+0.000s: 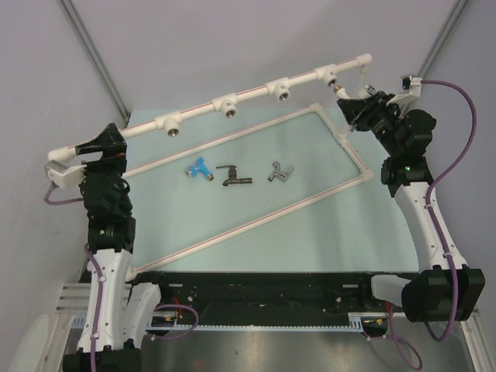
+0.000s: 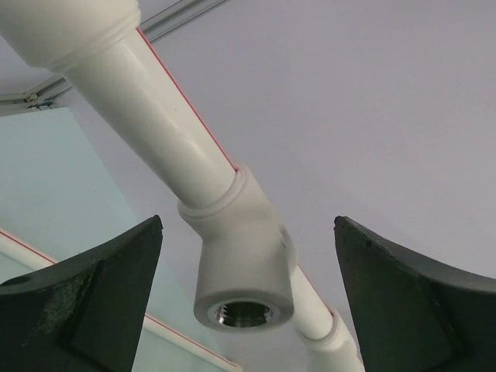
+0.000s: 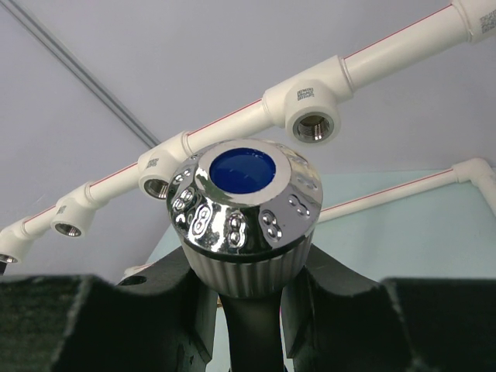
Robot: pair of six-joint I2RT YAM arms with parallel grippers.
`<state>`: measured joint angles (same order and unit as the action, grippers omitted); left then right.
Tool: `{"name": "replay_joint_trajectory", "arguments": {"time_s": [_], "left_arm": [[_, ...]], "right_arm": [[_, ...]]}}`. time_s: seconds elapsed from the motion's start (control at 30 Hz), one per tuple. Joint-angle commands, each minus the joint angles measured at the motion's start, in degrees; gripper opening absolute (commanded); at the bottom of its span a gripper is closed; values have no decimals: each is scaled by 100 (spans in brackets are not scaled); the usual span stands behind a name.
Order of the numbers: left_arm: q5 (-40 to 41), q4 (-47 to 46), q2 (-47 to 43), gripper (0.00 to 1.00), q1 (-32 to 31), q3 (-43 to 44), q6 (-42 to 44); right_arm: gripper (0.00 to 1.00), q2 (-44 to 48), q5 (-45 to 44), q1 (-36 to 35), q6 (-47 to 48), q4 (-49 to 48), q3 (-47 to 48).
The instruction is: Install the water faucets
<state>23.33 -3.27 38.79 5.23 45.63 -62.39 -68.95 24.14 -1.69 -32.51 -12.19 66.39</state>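
Note:
Three water faucets lie on the mat: blue (image 1: 200, 168), dark (image 1: 232, 177), silver-grey (image 1: 279, 173). A raised white pipe rail (image 1: 256, 94) carries several tee fittings with metal sockets. My right gripper (image 1: 351, 105) is shut on a fourth faucet, whose chrome knob with a blue cap (image 3: 242, 203) sits between the fingers (image 3: 341, 302), just below the rightmost tee (image 1: 332, 77) (image 3: 314, 124). At the rail's left end my left gripper (image 1: 99, 143) (image 2: 248, 225) stands open. Its fingers (image 2: 93, 302) flank the pipe and a tee (image 2: 244, 271) without touching them.
A second white pipe frame (image 1: 232, 138) lies flat on the teal mat (image 1: 310, 225), ringing the loose faucets, with an elbow at its right corner (image 1: 367, 172). Grey walls close the back. The arm bases and a black rail (image 1: 256, 298) line the near edge.

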Motion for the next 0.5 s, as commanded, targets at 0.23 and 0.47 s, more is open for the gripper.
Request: {"name": "replay_joint_trajectory", "arguments": {"time_s": [0.23,0.47], "left_arm": [[-276,-719,86,54,65,78,-186],[-601,-535,-160,22,-48,104,-238]], "right_arm": [[0,110,152,64,228,-364,49],[0,224,-41,64,640,-267,58]]}}
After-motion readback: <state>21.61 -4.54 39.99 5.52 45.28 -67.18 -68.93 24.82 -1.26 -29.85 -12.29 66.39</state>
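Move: Just beyond the open left fingers, about 2 cm ahead and 1 cm to the left at the same height, sits the rack's leftmost tee. The corner elbow lies about 12 cm left of the hand and 1 cm back; the second tee is some 12 cm to its right and 6 cm ahead, both roughly level with the hand. From the right hand, the leftmost tee lies about 56 cm left and 8 cm back, near its own height. Reaching forward about 1 cm, the left hand brings its fingertips around the leftmost tee, then shuts them from almost wide open to about half, pinching the tee body between the two tips. The hand eases back a trifle while the wrist turns by some 5 degrees. The right hand stays put, keeping its hold on the white faucet. ##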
